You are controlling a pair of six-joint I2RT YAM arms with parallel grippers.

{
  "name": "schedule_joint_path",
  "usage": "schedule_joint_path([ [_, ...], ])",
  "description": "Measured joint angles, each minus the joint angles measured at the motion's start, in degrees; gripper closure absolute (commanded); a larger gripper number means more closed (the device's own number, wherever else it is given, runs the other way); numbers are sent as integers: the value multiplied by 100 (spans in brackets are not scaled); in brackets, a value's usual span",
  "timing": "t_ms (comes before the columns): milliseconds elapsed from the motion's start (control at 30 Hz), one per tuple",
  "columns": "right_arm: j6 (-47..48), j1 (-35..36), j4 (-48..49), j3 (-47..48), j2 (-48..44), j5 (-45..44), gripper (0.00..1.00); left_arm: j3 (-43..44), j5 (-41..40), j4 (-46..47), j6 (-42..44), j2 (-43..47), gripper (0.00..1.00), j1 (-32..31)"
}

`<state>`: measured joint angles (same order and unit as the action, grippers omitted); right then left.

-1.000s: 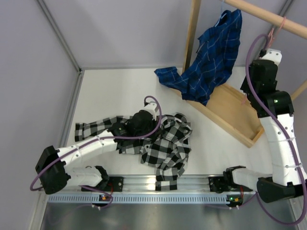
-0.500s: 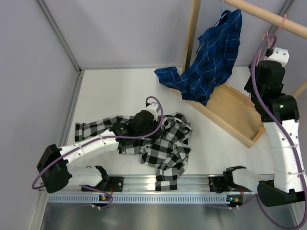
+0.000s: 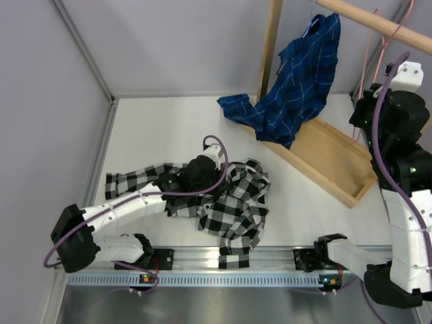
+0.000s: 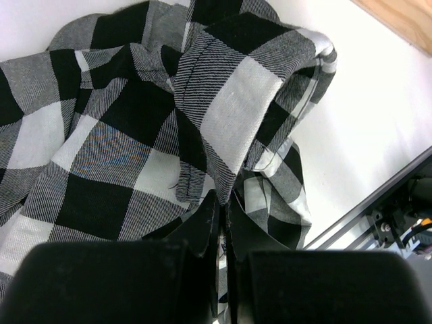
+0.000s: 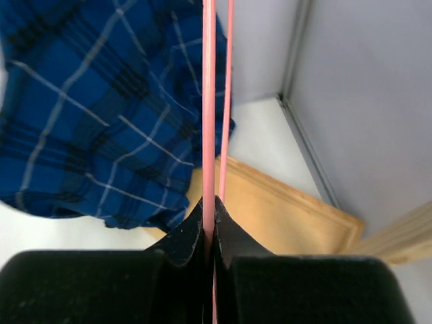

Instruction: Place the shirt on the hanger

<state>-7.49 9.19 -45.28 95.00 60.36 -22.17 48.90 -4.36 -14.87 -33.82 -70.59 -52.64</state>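
The black-and-white check shirt (image 3: 233,202) lies crumpled on the white table near the front rail. My left gripper (image 4: 221,202) is shut on a fold of the shirt (image 4: 229,115). In the top view its wrist (image 3: 196,174) rests on the shirt's upper left part and hides the fingers. My right gripper (image 5: 210,202) is shut on a wire of the pink hanger (image 5: 208,101). In the top view the right gripper (image 3: 403,73) is held high at the far right, just below the wooden rod (image 3: 378,23), and thin pink hanger wires (image 3: 368,47) run beside it.
A blue plaid shirt (image 3: 297,81) hangs from the rod and trails onto the table. A wooden upright post (image 3: 270,47) and a wooden base board (image 3: 331,158) stand at the back right. Grey walls close the left and back sides.
My right arm has lifted and moved right toward the rod with the hanger in its grip; more pink wire now shows by the rod. The left arm and the check shirt have not moved.
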Motion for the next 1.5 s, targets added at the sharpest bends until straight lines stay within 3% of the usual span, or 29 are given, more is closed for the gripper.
schedule_joint_path([
  [133, 138, 0, 76, -203, -400, 717, 100, 0, -282, 17, -184, 81, 100, 0],
  [333, 358, 48, -284, -1239, -1211, 2706, 100, 98, -597, -68, -350, 72, 100, 173],
  [533, 452, 1113, -1054, -2498, -2315, 3882, 100, 601, -219, -166, -282, -315, 100, 1080],
  [667, 448, 1714, -1478, -2533, -2859, 4085, 100, 752, 52, -260, -103, -514, 100, 1368],
  [867, 387, 1961, -1801, -2712, -3230, 4498, 100, 844, 369, -343, 85, -647, 100, 1580],
  [1500, 22, 2184, -1635, -3801, -2396, 4568, 100, 1104, 1102, -579, 227, -643, 100, 1768],
])
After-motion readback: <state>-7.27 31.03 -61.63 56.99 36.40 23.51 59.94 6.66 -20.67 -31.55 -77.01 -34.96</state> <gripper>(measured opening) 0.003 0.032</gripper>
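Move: The right fingers already grip the pink hanger. The black-and-white shirt's collar, still held up by the left hand, lies about 35 cm to their left, 8 cm back and 30 cm lower. The blue shirt hangs some 18 cm left, 13 cm ahead and 15 cm below; the wooden rail runs roughly 15 cm straight ahead and 8 cm above. From the left hand, the hanger is around 35 cm right, 8 cm ahead and 30 cm up. Down, back and to the left, some 20 cm each way, the right hand sweeps the gripped hanger away from the rail towards the shirt collar, turning about 65 degrees counter-clockwise and tipping downward late on. Meanwhile the left hand, keeping its pinch, draws the collar forward and slightly left and up, turning a little counter-clockwise. ##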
